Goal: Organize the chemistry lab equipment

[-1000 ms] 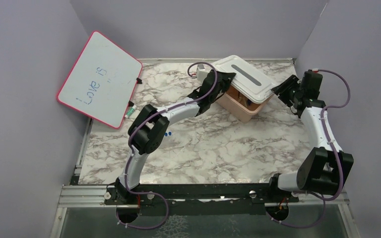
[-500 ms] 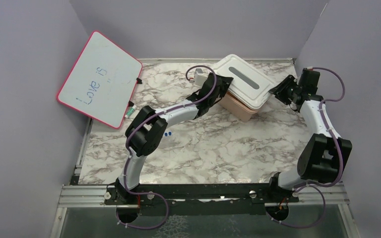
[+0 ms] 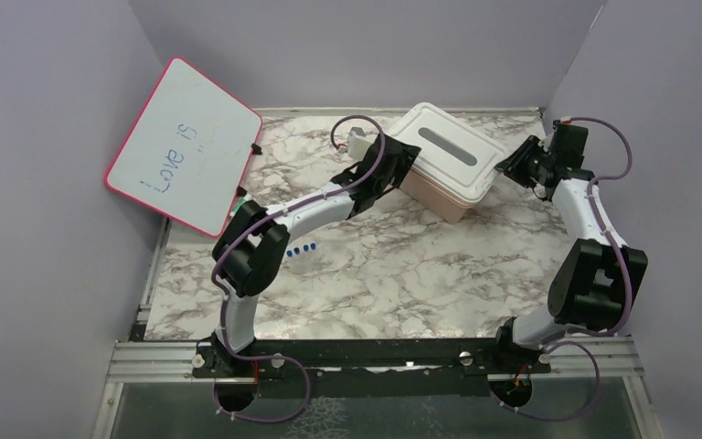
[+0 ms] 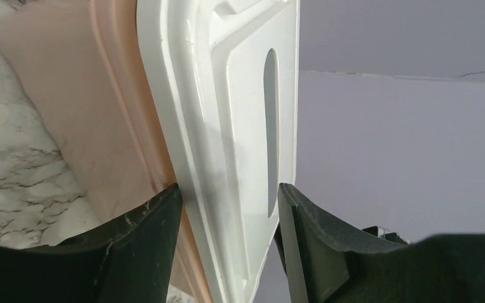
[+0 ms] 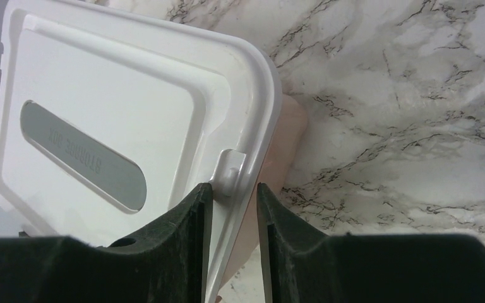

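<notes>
A pink box with a white lid on it stands at the back of the marble table. My left gripper is at the lid's left edge. In the left wrist view, that gripper is open astride the lid, with no clear gap on either side. My right gripper is at the lid's right edge. The right wrist view has it open narrowly around the lid's rim, pink box showing in the gap. Tiny blue caps lie under the left arm. The box's contents are hidden.
A pink-framed whiteboard leans at the back left, with a small green item and a black clip at its edge. Purple walls close in the table on three sides.
The lid has settled flat over the box, hiding its inside. The left jaws have widened off the lid's edge and the right jaws have narrowed around its rim.
</notes>
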`<control>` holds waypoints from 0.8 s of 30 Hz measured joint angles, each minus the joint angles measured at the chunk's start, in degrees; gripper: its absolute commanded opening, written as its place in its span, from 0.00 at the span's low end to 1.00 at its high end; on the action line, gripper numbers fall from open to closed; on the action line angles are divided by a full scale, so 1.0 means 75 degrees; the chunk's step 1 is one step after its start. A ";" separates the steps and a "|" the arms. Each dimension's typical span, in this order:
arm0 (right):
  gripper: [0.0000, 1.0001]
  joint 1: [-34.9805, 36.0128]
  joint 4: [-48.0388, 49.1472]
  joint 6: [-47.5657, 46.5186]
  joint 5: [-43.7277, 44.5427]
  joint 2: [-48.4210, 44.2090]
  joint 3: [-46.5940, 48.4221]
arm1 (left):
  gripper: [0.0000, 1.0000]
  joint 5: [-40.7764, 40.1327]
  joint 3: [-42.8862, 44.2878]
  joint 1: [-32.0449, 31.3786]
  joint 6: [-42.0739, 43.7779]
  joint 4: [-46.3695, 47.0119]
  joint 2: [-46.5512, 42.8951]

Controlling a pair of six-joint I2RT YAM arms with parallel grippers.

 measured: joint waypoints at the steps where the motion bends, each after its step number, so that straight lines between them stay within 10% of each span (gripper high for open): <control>1: 0.35 0.0000 0.0000 -0.0035 -0.0023 0.0015 0.0012 | 0.63 0.0023 -0.0093 0.0023 0.0029 -0.0055 -0.0119; 24: 0.35 0.0064 -0.0195 -0.0530 -0.0382 0.0172 0.0248 | 0.81 0.1370 -0.1571 0.1399 0.2471 -0.0015 -0.1387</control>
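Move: The white lid's middle lies about 10 cm to the left gripper's right and some 3 cm farther out, 2 cm lower; its near-left rim runs between the open fingers. The pink box sits right under the lid, its middle about 9 cm below the left hand point. Blue-capped tubes lie some 29 cm left of that gripper, 22 cm back, on the table. From the right gripper, at the lid's opposite end, the lid's middle is about 13 cm left and 4 cm ahead. Leftward, away from the lid's near-left rim, the left arm draws its hand off by roughly 9 cm, dipping a little on the way and slowing to a stop; the already open fingers spread wider as the wrist rolls some 15 degrees, left side rising. The right hand stays astride the lid's right end with its opening unchanged, only turning about 5 degrees counter-clockwise. ##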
